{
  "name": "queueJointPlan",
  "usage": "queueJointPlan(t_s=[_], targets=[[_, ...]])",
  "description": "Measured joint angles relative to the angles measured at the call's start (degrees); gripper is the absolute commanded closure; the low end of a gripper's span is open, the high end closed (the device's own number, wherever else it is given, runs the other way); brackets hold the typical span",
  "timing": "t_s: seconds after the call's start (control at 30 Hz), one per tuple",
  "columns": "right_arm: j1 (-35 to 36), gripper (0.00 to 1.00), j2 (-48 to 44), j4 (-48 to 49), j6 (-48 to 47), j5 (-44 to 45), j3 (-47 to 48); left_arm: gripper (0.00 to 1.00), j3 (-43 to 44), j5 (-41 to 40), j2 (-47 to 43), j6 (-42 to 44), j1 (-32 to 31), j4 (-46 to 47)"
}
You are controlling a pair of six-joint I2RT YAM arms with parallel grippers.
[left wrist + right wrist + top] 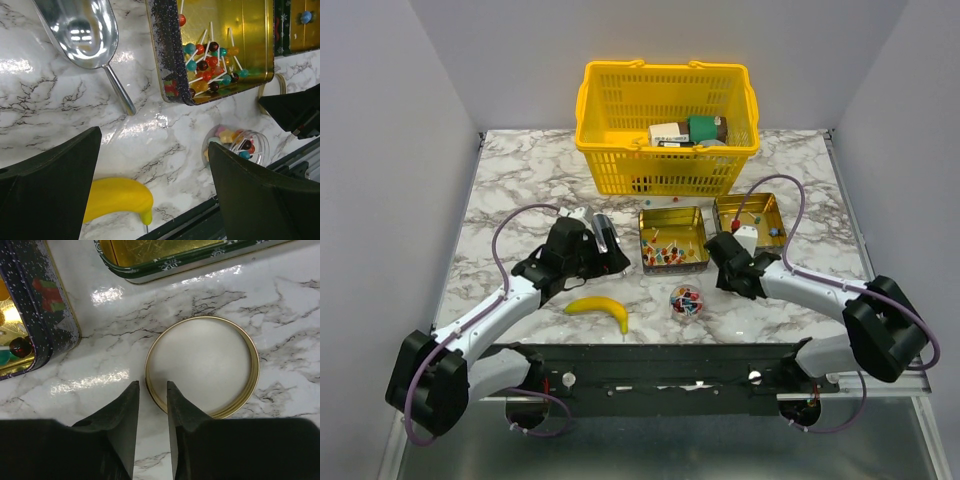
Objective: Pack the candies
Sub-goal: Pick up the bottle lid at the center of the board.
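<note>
Candies (665,252) on white sticks lie in the left gold-lined tin (167,60), more candies (239,142) fill a small clear jar (686,301), and a few sit in the right tin (750,215). My left gripper (155,145) hangs wide open above the marble, with the banana (117,197) low on its left and the jar by its right finger. My right gripper (151,385) is narrowly open over a round gold lid (202,372). One fingertip stands outside the rim and one inside it. The left one shows a gap to the rim.
A metal scoop (85,30) lies left of the candy tin. The yellow basket (665,165) with boxes stands at the back. The banana (600,308) lies near the front rail (640,375). Grey walls close both sides.
</note>
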Motion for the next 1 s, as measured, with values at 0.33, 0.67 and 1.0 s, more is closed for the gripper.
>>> queueJointPlan(t_s=[0.33, 0.67, 1.0], targets=[[-0.7, 0.99, 3.1, 1.7, 0.8, -3.7, 1.0, 0.01, -0.5, -1.5, 0.7, -0.2, -0.8, 1.5], [-0.8, 0.99, -15.3, 0.9, -0.4, -11.2, 0.0, 0.01, -0.5, -5.1, 0.1, 0.0, -0.8, 1.4], [-0.8, 0.99, -38.3, -3.5, -6.2, -29.4, 7.2, 0.01, -0.5, -0.8, 0.4, 2.1, -1.5, 9.1]])
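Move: The bottle lid lies flat just to the right of the right hand, its middle about 3 cm right, 1 cm ahead and 1 cm below, with its left rim by the fingertips. The lollipop tin is some 11 cm left and 9 cm ahead, the other tin about 12 cm ahead and 4 cm right, the candy jar roughly 8 cm left and 3 cm back. From the left hand the lid lies about 26 cm right, 1 cm ahead and 10 cm down. Down and left by barely a centimetre first, the right hand shuts its partly open fingers on the lid's left rim, pinching it, then lifts fast by about 20 cm, also drawing back and left. On the way the hand rolls left side up by some 35 degrees, turns counter-clockwise and tips its fingers upward. The open, empty left hand rises slightly late on. ##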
